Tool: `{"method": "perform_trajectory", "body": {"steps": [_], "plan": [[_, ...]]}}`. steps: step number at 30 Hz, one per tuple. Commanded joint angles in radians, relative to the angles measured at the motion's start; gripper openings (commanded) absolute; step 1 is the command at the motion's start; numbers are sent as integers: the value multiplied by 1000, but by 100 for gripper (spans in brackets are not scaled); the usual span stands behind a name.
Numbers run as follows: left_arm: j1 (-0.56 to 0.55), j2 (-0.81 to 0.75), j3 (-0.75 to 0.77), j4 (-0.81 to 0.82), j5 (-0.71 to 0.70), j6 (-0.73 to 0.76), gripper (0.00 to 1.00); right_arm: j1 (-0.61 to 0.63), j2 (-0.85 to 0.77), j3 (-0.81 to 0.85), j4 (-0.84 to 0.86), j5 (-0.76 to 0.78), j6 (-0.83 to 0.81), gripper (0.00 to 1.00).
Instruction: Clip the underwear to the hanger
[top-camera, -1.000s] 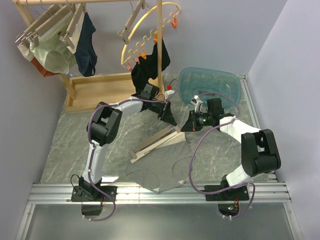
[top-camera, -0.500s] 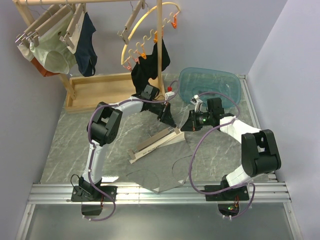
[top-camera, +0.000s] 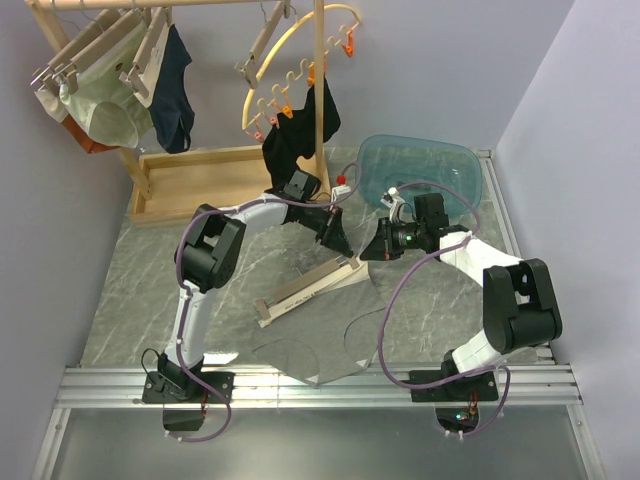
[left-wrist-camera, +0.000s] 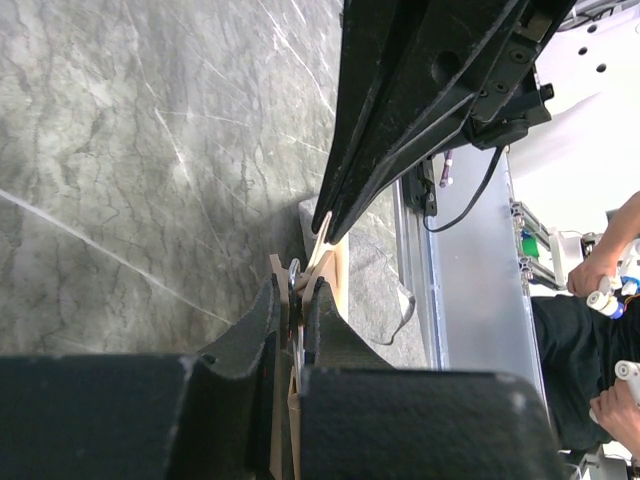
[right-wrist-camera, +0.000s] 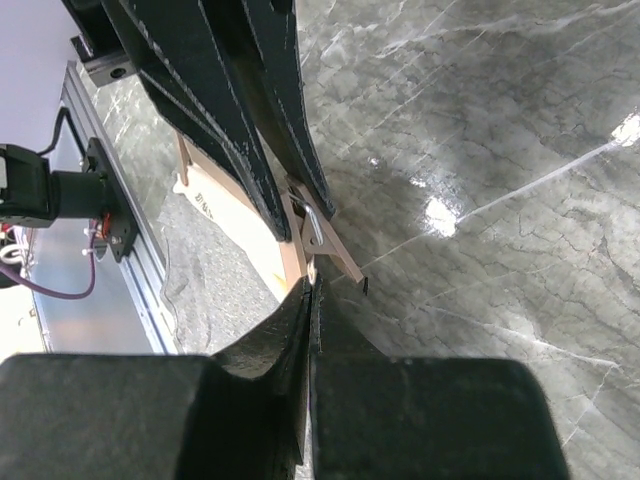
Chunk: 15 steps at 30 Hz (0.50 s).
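The hanger (top-camera: 305, 290), a light wooden bar, lies slanted on the marble table with its right end raised. The underwear (top-camera: 310, 350), pale grey-beige, lies spread under and in front of it. My left gripper (top-camera: 340, 245) is shut on the hanger's end clip (left-wrist-camera: 293, 275), which is squeezed between its pads. My right gripper (top-camera: 366, 254) meets it from the right. In the right wrist view my right gripper (right-wrist-camera: 311, 282) is shut just below the clip (right-wrist-camera: 320, 235), and a thin pale edge of the underwear (right-wrist-camera: 205, 280) shows at its tips.
A wooden rack (top-camera: 320, 60) at the back carries other hangers with green and navy briefs, a yellow curved hanger (top-camera: 290, 70) and a black garment (top-camera: 300, 130). A wooden tray (top-camera: 200, 180) sits back left, a clear blue tub (top-camera: 415, 170) back right. A metal rail (top-camera: 320, 385) edges the front.
My right gripper has edged slightly left toward the clip, and the hanger's raised end has shifted a little with my left gripper. Both grips are unchanged.
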Motion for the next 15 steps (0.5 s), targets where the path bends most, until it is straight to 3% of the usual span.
{"method": "perform_trajectory", "body": {"steps": [1, 4, 8, 15], "plan": [[-15, -44, 35, -21, 38, 75, 0, 6, -13, 50, 57, -8, 10, 0], [-16, -39, 43, -43, 41, 87, 3, 4, -11, 56, 60, -9, 13, 0], [-16, -35, 57, -69, 28, 104, 23, 6, -19, 57, 49, -8, 2, 0], [-13, -44, 87, -73, -11, 104, 39, 6, -40, 31, 37, -2, -20, 0]]}}
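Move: The left fingers already squeeze the handles of the hanger's near-right clip, about 1 cm back and 1 cm right of the hand point. The right fingers already pinch the underwear's waistband corner at their tips; that clip is roughly 2 cm to their left. The hanger's other clip lies some 19 cm left of the left hand and 12 cm back, about 5 cm lower. The underwear's body spreads 16 cm back and 6 cm left of the left hand, about 5 cm lower. Easing its squeeze on the clip's handles, the left hand opens its fingers from nearly shut to about two fifths, staying almost in place with under 1 cm of drift, so the sprung jaws can close beside the right fingertips. The right hand stands still and keeps its pinch on the waistband corner. ##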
